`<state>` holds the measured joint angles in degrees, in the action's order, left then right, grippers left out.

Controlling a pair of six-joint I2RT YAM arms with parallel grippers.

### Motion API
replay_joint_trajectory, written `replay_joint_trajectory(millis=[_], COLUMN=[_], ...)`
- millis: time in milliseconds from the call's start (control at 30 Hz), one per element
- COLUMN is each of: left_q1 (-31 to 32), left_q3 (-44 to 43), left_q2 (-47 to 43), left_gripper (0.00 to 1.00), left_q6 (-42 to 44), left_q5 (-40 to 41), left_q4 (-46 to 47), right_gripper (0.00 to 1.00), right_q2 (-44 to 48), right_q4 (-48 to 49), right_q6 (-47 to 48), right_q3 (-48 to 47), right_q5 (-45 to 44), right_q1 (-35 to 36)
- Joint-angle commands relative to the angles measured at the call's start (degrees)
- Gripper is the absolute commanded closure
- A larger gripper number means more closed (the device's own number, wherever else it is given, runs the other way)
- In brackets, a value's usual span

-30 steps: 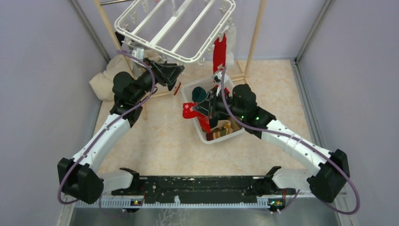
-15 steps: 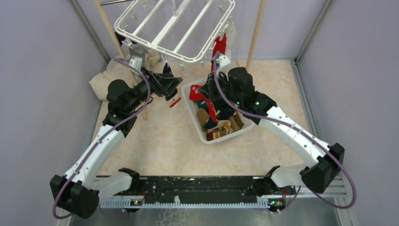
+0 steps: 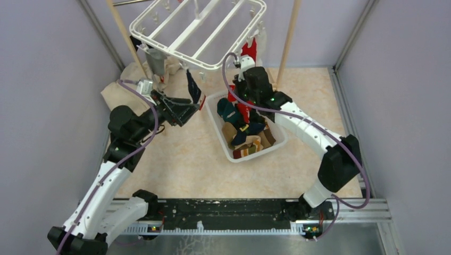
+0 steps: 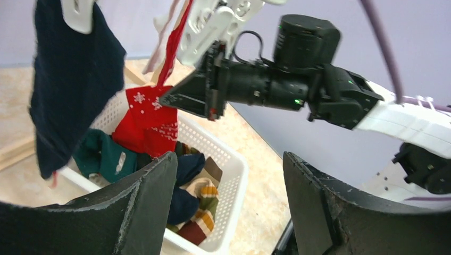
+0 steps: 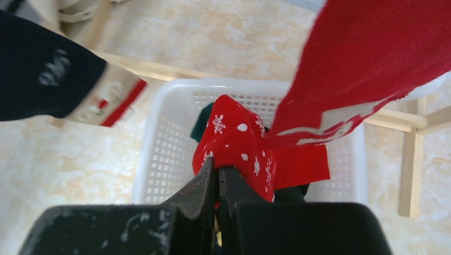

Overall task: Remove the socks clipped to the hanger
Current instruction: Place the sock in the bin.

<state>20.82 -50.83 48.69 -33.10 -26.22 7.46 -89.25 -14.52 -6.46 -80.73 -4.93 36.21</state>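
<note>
The white hanger [image 3: 197, 32] hangs at the back. Clipped to it are a long red sock [image 3: 248, 51], a dark navy sock [image 3: 192, 87] and a grey sock [image 3: 154, 61]. My right gripper [image 3: 238, 102] is shut on a second, snowflake-patterned red sock [image 5: 234, 135], just over the basket; this sock is not clipped to the hanger. The pinch shows in the left wrist view too. My left gripper [image 4: 228, 202] stands open and holds nothing, below and left of the hanging navy sock [image 4: 69, 90].
A white slatted basket [image 3: 276, 146] holding several loose socks sits under the right gripper. Wooden poles [image 3: 125, 37] and their floor frame flank the hanger. A beige cloth [image 3: 119, 87] lies at the back left. Purple walls enclose the area.
My left gripper has opened wider and drawn back down and left from the hanger; the navy sock hangs free. My right gripper carried the snowflake-patterned red sock back toward the hanger.
</note>
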Motion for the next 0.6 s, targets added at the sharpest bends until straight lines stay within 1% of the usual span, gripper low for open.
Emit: replay_joint_trajectory(millis=[0, 33, 133, 200, 267, 300, 367, 400, 467, 500, 533, 567], left_q1=[-0.3, -0.4, -0.4, -0.3, -0.4, -0.4, -0.3, -0.3, -0.3, -0.3, -0.3, -0.3], left_q3=[1.6, 1.9, 2.9, 3.1, 3.2, 3.2, 3.2, 3.2, 3.2, 3.1, 2.8, 2.2], left_q2=[-2.9, -3.5, -5.1, -5.9, -6.6, -7.0, -7.8, -8.4, -9.6, -10.2, -10.7, -11.0], left_gripper=[0.21, 0.21, 0.21, 0.22, 0.22, 0.22, 0.22, 0.22, 0.23, 0.23, 0.22, 0.21], left_q6=[-1.1, -1.0, -0.8, -0.7, -0.5, -0.4, -0.3, -0.1, 0.2, 0.6, 1.2, 1.8], left_q5=[-1.6, -1.6, -1.7, -1.9, -2.3, -2.5, -2.6, -2.7, -2.8, -2.7, -2.3, -2.0], left_q4=[-3.4, -3.9, -5.5, -6.9, -8.6, -9.7, -11.5, -12.4, -13.9, -14.9, -16.1, -17.3], right_gripper=[0.92, 0.88, 0.87, 0.83, 0.76, 0.71, 0.53, 0.51, 0.32, 0.29, 0.2, 0.17], right_q2=[-3.1, -3.9, -5.1, -4.6, -3.8, -3.3, -2.6, -2.0, 0.1, 1.7, 4.6, 6.4], right_q4=[6.1, 6.3, 7.9, 9.8, 11.2, 11.7, 11.7, 11.3, 10.6, 10.2, 9.8, 9.3], right_q6=[-0.1, -0.8, -3.3, -5.4, -7.2, -7.8, -8.8, -9.1, -10.0, -10.7, -11.3, -11.8], right_q3=[0.6, 1.2, 5.3, 9.4, 13.9, 15.4, 17.8, 18.8, 20.9, 22.1, 23.0, 24.0], right_q5=[-1.4, -0.5, 1.9, 4.4, 6.3, 6.9, 8.8, 9.5, 9.6, 9.3, 8.8, 8.3], right_q1=[-1.7, -1.8, -1.9, -1.9, -2.0, -1.9, -1.9, -1.9, -1.8, -1.7, -1.7, -1.6])
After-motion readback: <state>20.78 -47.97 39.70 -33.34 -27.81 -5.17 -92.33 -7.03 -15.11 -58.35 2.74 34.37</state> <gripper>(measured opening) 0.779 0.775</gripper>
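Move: The right hand, shut on the red snowflake sock, has the bin's middle about 5 cm back, 4 cm to its right and 20 cm below. The clipped red sock hangs about 5 cm ahead, 4 cm right and 8 cm up; the clipped navy sock is some 14 cm left, 6 cm back and 8 cm up. From the empty left hand the bin is roughly 9 cm ahead, 18 cm right and 32 cm below. The right fingers let go of the snowflake sock, opening from shut to about three-quarters wide as the hand plunges some 17 cm down into the bin. After a slight forward drift it swings back about 5 cm net, the fingers tipping down about 20 degrees. The open left hand backs away from the hanger and sinks, about 5 cm in all. ##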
